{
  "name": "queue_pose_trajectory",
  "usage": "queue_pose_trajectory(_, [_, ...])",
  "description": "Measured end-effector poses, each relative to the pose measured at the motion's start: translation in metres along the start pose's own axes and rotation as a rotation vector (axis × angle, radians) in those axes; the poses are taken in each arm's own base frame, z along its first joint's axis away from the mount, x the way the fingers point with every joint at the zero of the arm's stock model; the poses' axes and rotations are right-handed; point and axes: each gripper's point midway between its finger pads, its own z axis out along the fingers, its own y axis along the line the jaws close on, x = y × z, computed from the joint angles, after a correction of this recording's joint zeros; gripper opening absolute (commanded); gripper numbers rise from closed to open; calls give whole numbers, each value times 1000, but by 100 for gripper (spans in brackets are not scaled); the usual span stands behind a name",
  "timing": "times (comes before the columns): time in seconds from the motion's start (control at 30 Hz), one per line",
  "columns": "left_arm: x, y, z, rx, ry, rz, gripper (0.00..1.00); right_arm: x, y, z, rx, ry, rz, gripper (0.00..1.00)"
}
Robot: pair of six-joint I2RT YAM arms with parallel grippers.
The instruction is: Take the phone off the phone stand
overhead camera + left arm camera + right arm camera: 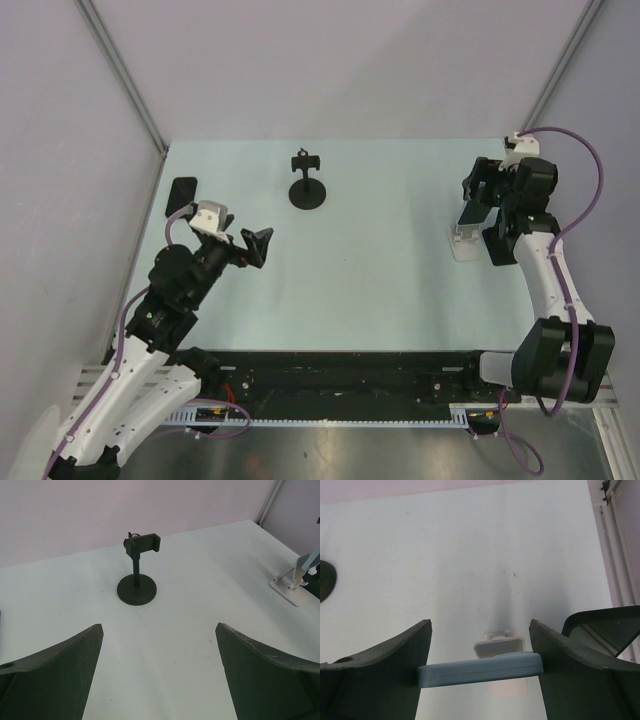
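A blue-grey phone spans the gap between my right gripper's two fingers, and both pads press on its edges. The white phone stand shows just behind and under it. From above, the right gripper sits at the upper end of the phone, over the white stand at the table's right side. I cannot tell whether the phone still rests on the stand. My left gripper hangs open and holds nothing at the left, its fingers wide apart.
A black stand with a small clamp sits at the back middle, straight ahead of the left gripper. A flat black object lies by the left wall. The enclosure's walls border the table on the left, back and right.
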Motion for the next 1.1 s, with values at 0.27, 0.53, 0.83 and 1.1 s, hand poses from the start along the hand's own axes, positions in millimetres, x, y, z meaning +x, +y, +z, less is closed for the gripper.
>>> queue_pose_trajectory(0.27, [6,-2,4,13,24,1,100,-32,44,-42,-84,-97,44,0])
queue_pose_trajectory(0.53, [29,-22,17,92,114,-57,100,-29,103,-73,-218,-72,141,0])
queue_pose_trajectory(0.83, [49,-101,17,306,177,-114,100,-22,148,-108,-331,-36,203,0])
queue_pose_trajectory(1.1, [56,-161,26,428,121,-94,100,-7,180,-129,-404,28,229,0])
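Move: The right hand holds the phone, already lifted. The open left gripper waits about 50 cm to its left, 16 cm nearer the base and 7 cm higher. The white stand is about 5 cm back and 14 cm below the right hand, the folding black stand some 9 cm right of the white one. From the left hand the phone is about 49 cm right, 14 cm ahead and 13 cm lower; the round black stand is 28 cm ahead, 10 cm right, 19 cm lower. Leftward, back and up goes the right hand, some 17 cm left and 12 cm back, keeping its pinch on the phone as it leaves the white stand for the left gripper; it rolls left side up about 20 degrees and swings counter-clockwise. The left hand, fingers staying wide open, comes right to meet it, slightly back and down, turning clockwise. ##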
